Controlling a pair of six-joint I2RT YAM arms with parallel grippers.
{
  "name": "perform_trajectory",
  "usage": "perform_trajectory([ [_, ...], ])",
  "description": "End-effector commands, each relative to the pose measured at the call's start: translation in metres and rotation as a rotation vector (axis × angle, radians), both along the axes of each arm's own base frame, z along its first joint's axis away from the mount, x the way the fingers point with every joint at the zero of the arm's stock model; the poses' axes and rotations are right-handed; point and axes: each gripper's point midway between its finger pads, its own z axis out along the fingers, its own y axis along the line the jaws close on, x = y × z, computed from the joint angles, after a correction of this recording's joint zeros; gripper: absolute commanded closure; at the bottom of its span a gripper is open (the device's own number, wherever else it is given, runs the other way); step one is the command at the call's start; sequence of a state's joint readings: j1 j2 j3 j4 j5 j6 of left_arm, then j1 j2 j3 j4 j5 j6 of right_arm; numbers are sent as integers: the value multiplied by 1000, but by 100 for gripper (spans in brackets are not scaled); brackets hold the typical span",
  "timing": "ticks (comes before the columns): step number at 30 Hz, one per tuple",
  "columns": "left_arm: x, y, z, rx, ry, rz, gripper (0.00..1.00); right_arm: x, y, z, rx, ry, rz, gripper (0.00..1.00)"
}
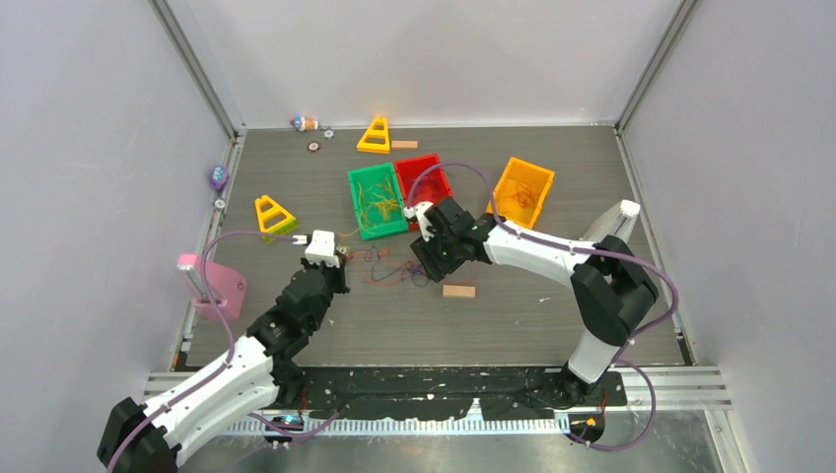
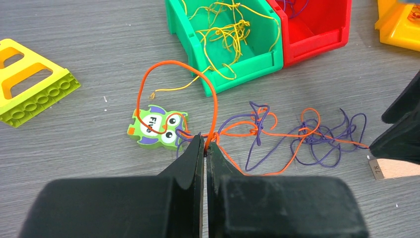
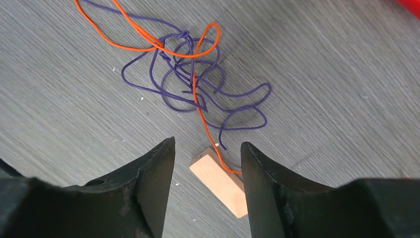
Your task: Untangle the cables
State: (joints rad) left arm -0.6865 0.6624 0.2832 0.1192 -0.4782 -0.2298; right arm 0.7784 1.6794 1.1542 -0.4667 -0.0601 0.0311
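Note:
A tangle of orange and purple cables [image 1: 394, 268] lies on the grey table in front of the bins. My left gripper [image 2: 205, 144] is shut on the orange cable [image 2: 163, 64], which loops up over a green owl tile [image 2: 156, 129]. The purple cable [image 2: 327, 144] is wound round the orange one to the right. My right gripper [image 3: 208, 146] is open and empty, low over a small wooden block [image 3: 220, 181]. The orange cable's [image 3: 203, 119] end runs past its right finger. The purple tangle [image 3: 188, 84] lies just beyond it. Yellow cables [image 2: 228, 34] fill the green bin [image 2: 242, 67].
A red bin [image 1: 422, 177] and an orange bin [image 1: 522, 192] stand beside the green bin [image 1: 375, 202]. Two yellow triangle pieces [image 1: 274, 214] [image 1: 375, 136], a pink object [image 1: 212, 286] at the left edge and small bits by the back wall lie around.

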Motion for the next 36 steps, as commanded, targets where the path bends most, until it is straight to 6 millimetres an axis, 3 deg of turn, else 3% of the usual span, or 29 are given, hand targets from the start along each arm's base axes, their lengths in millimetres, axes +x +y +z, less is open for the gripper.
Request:
perform_trajectory([
  [1,4,-1,15,-33,-60,6,100,13,19,4,31,-59,54,44],
  [9,5,-1,14,-27,-56,10,100,12,25,-23,20,-19,65,54],
  [16,6,2,14,-23,-56,24,100,7,20,-36,-8,-2,59,81],
  [17,6,2,14,-24,-57,24,100,7,19,-35,-11,-7,54,88],
  [19,5,2,13,-21,-55,26,100,8,13,-30,-19,-25,37,94],
  [22,6,3,12,-18,-54,33,100,11,5,-12,0,-66,-32,95],
  [26,7,9,10,-5,-45,68,100,25,-32,31,-15,-196,-216,95],
  [30,8,35,3,3,-21,228,100,46,-101,70,7,-276,-511,94],
  [31,7,42,2,5,-16,270,100,50,-126,79,47,-281,-615,95],
  [32,7,49,2,6,-13,313,100,49,-137,93,97,-298,-659,95],
  [34,5,59,1,-4,-4,376,100,52,-181,95,149,-299,-830,95],
  [36,5,65,0,-22,-1,416,100,50,-210,101,184,-323,-943,95],
])
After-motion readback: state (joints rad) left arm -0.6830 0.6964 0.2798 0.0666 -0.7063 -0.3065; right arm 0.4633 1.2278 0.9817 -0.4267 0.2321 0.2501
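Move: The orange cable's strand lies almost straight below the right hand, about 1 cm to its left and 5 cm down. From the right hand, the purple tangle is about 3 cm left and level fore-and-aft, the wooden block roughly 4 cm back and 4 cm right, and the orange bin some 13 cm ahead and 16 cm right. From the left hand, that strand is around 16 cm right, 1 cm ahead and 12 cm down. Lower the half-open right gripper about 4 cm onto the orange cable and shut the fingers to pinch the strand, then sweep it right, up and forward towards the orange bin, ending some 15 cm to the right and 14 cm above the grasp, with a clockwise turn. Keep the left gripper shut on its orange loop; late on, draw it about 4 cm left, turning roughly 15 degrees counter-clockwise. ##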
